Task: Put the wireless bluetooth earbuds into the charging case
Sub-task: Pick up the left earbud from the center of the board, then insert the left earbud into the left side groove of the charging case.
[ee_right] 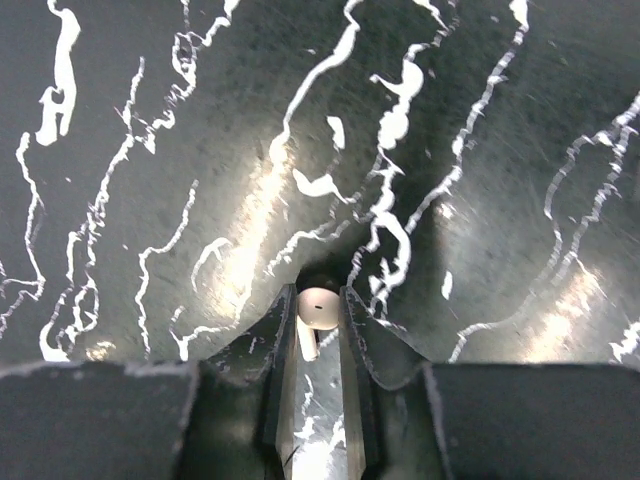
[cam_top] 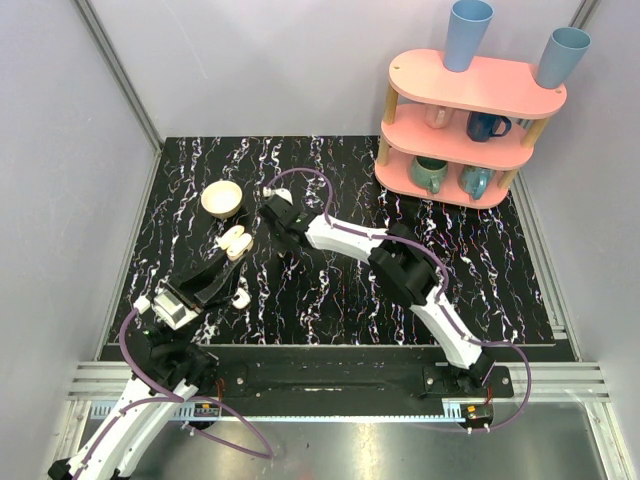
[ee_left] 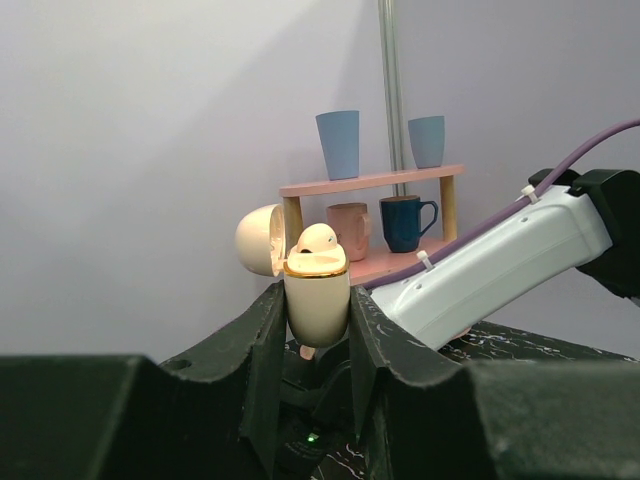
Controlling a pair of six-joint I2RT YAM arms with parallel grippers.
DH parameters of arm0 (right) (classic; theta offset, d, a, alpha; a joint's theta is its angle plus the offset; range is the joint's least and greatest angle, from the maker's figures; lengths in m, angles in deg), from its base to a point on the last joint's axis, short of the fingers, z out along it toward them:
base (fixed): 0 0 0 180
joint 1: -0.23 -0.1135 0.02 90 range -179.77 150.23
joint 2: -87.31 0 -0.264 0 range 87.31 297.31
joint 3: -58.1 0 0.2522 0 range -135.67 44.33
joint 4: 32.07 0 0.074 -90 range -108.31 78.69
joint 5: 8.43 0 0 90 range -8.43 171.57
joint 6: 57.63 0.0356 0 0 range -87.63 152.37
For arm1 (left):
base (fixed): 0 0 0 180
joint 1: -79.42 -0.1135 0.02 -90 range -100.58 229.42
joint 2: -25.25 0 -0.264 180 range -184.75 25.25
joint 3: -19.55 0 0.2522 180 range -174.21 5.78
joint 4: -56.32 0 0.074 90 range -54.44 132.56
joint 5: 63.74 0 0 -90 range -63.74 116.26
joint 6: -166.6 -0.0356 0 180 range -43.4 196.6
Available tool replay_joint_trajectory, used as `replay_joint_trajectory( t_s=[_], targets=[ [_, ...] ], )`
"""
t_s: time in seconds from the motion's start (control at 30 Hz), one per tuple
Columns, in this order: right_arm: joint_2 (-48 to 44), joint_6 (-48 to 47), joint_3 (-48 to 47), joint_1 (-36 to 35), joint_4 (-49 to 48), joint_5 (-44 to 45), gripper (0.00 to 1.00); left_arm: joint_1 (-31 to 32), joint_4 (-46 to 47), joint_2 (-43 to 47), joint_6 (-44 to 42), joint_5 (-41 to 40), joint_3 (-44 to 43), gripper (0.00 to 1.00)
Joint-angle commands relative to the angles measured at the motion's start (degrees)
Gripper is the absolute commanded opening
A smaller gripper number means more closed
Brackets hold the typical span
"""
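The cream charging case [ee_left: 318, 300] stands upright between the fingers of my left gripper [ee_left: 315, 292], which is shut on it. Its lid [ee_left: 258, 240] hangs open to the left, and one white earbud [ee_left: 318, 238] sits in its gold-rimmed top. From above, the case [cam_top: 237, 242] is left of centre on the mat. My right gripper [ee_right: 317, 293] points down at the mat, shut on a second white earbud [ee_right: 318, 308] whose stem points back between the jaws. In the top view that gripper [cam_top: 274, 206] is just right of the case.
A pale wooden bowl [cam_top: 222, 197] lies behind the case. A small white piece [cam_top: 241, 297] lies on the black marbled mat [cam_top: 480, 270] beside the left arm. A pink three-tier shelf [cam_top: 470, 110] with mugs and blue cups stands at the back right.
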Motion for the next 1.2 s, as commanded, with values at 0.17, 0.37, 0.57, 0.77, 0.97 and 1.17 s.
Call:
replay_joint_trajectory(
  t_s=[0.17,0.37,0.57,0.77,0.97,1.17],
  targets=[
    [-20.3,-1.7,15.1,-0.6,-12.3,8.8,0.10,0.1,2.0,2.8,0.0,-1.8,-0.5,0.00],
    [-34.5,-1.0,26.7,-0.6,-21.0,14.6,0.10,0.1,2.8,1.9,0.5,-2.7,-0.4,0.00],
    [-48.3,-1.7,34.6,-0.8,-28.6,17.4,0.09,0.1,5.6,-1.5,0.7,-2.2,-0.4,0.00],
    [-59.1,-6.0,41.2,-3.0,-38.5,18.7,0.09,0.1,10.9,-6.5,1.3,-2.2,0.2,0.00],
    [-65.4,-14.2,47.2,-8.2,-53.1,18.2,0.09,0.1,18.8,-13.1,5.7,-0.3,0.6,0.00],
    [-65.6,-22.9,50.9,-12.7,-65.7,16.3,0.10,0.1,23.1,-16.9,7.1,0.0,0.2,0.00]
  ],
)
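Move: The earbud is already pinched in the right fingers at board level. The open charging case it is bound for lies about 20 cm back, 2 cm left and some 33 cm above the right hand. The bowl stands about 16 cm ahead and 20 cm left; the white square piece about 12 cm back and 11 cm left on the board. From the left hand, which holds the case, the earbud is about 21 cm ahead, 3 cm right and 33 cm below. Lift the right gripper some 40 cm off the board, keeping its pinch on the earbud, while drifting right and then also back, about 11 cm each, towards the charging case. Tip its fingers up by some 65 degrees as it climbs, from steeply down to just above level. Late on, ease the left gripper a few centimetres forward and right, still gripping the case. ##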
